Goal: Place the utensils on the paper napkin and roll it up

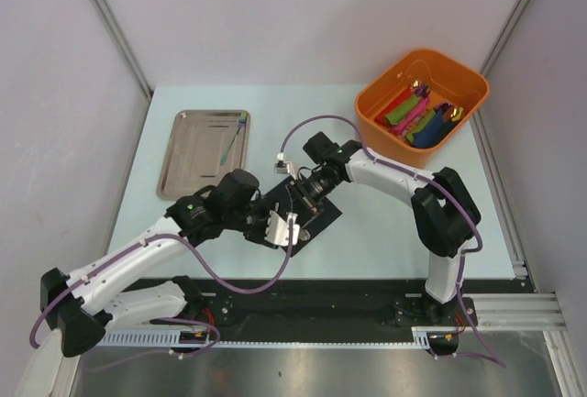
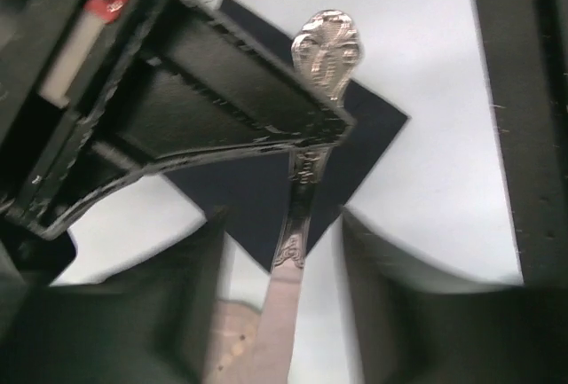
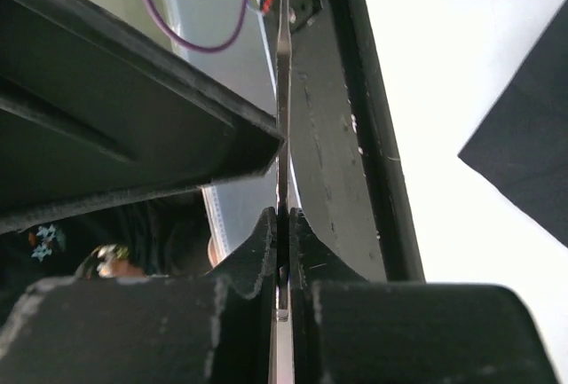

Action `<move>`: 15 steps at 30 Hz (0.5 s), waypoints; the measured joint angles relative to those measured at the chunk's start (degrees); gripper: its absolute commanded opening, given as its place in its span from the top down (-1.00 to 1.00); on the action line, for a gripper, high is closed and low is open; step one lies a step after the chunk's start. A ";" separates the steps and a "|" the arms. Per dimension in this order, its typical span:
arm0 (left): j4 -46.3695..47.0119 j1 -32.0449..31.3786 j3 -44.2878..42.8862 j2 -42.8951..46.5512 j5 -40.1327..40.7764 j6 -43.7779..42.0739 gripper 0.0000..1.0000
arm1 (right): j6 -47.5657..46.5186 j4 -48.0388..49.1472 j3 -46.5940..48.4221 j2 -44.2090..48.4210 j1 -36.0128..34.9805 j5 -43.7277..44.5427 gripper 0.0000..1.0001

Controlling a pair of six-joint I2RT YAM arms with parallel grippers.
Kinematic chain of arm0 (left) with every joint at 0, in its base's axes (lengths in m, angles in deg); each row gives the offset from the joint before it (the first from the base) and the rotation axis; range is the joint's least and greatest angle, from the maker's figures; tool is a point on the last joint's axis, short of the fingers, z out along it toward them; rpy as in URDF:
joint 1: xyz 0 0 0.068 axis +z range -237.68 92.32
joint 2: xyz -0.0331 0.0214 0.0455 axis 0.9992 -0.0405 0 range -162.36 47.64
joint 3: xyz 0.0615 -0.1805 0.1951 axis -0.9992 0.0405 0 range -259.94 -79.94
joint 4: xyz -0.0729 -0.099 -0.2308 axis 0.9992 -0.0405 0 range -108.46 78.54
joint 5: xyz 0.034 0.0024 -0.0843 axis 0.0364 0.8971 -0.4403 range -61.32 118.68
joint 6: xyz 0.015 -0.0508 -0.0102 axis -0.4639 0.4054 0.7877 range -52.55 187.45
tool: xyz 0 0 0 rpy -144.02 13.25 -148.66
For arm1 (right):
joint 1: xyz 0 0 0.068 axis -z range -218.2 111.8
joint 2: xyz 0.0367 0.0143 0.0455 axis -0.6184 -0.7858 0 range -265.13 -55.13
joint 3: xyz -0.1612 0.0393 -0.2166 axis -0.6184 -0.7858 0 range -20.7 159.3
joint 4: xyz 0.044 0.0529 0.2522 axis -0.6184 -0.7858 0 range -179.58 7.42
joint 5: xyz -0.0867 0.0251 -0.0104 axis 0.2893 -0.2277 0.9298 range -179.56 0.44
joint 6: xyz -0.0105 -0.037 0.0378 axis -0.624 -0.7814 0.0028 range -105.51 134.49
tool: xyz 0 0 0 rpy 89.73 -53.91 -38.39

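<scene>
A slim metal utensil (image 2: 300, 211) with an ornate handle end (image 2: 328, 47) hangs well above the black paper napkin (image 2: 373, 131) near the table's middle. My right gripper (image 3: 282, 224) is shut on the utensil's thin edge (image 3: 283, 91). My left gripper (image 2: 282, 220) is open, one finger on each side of the utensil's blade end and a gap on both sides. In the top view the two grippers, left (image 1: 280, 226) and right (image 1: 307, 197), meet over the napkin (image 1: 321, 218). A second utensil (image 1: 236, 140), green-purple, lies on the steel tray (image 1: 188, 154).
An orange bin (image 1: 456, 71) at the back right holds several coloured napkin rolls with gold-tipped cutlery. The tray sits at the back left. The napkin's corner (image 3: 528, 162) shows at the right of the right wrist view.
</scene>
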 measured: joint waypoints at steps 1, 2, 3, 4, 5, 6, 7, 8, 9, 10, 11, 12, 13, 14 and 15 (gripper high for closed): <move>0.39 0.02 -0.33 0.66 1.09 1.49 -0.54 | 0.90 1.07 -0.42 0.87 0.11 0.28 1.00; 0.63 0.07 -0.66 1.42 1.70 3.04 -0.99 | 1.64 1.97 -0.85 2.12 0.39 0.37 1.00; 1.03 0.57 -1.18 2.56 2.40 5.51 -0.99 | 2.75 2.93 -1.11 3.91 0.85 0.63 1.00; 1.31 1.09 -1.75 3.78 2.62 7.19 -0.99 | 3.63 3.91 -1.16 5.60 1.55 0.83 1.00; 1.66 1.95 -2.47 5.18 2.64 9.73 -0.99 | 4.15 4.85 -1.16 7.06 2.32 0.87 1.00; 2.05 3.04 -3.30 6.56 2.91 12.46 -0.99 | 4.96 6.05 -1.11 9.14 3.56 0.96 1.00; 2.51 4.09 -4.09 7.65 3.34 14.53 -0.99 | 5.42 6.69 -1.01 10.45 4.57 1.16 1.00; 3.26 5.81 -5.18 8.74 3.67 18.03 -0.99 | 6.05 7.39 -0.79 11.78 5.90 1.33 1.00; 4.35 7.98 -6.43 9.53 3.69 21.88 -0.99 | 6.69 8.31 -0.59 12.81 7.15 1.51 1.00; 5.75 10.71 -7.63 10.08 3.21 25.83 -0.99 | 7.54 9.35 -0.44 13.60 8.17 1.70 1.00; 7.80 14.56 -8.52 10.47 1.73 30.69 -0.99 | 8.17 10.25 -0.37 14.05 9.16 1.88 1.00; 10.29 18.82 -8.72 10.93 -0.02 35.56 -0.99 | 9.31 11.61 -0.37 14.49 10.45 2.27 1.00; 12.74 22.75 -8.52 11.32 -1.79 41.20 -1.00 | 10.27 12.68 -0.28 14.67 11.32 2.73 1.00; 15.06 25.77 -8.04 11.65 -2.97 45.59 -0.99 | 11.13 13.53 -0.17 14.69 11.93 3.26 1.00; 18.67 29.07 -6.88 12.11 -5.38 52.00 -0.99 | 12.33 15.04 -0.13 14.69 12.61 4.11 1.00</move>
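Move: My right hand already holds the knife near the end of its handle. My left hand straddles the blade with its fingers half open, and the handle lies about 8 cm to its right at much the same height. The black napkin's middle is some 6 cm ahead of my right hand and 15 cm below; from my left it is 6 cm ahead and 9 cm right. The tray lies some 26 cm ahead of my left hand and 18 cm left. With the knife passed over, I open my left fingers the rest of the way and swing that hand up about 16 cm, forward and left, away from the knife, turning it counter-clockwise while the fingers lift towards level. My right hand keeps its pinch on the handle and carries the knife up and forward about 10 cm each way, above the napkin, turning some 20 degrees clockwise. ##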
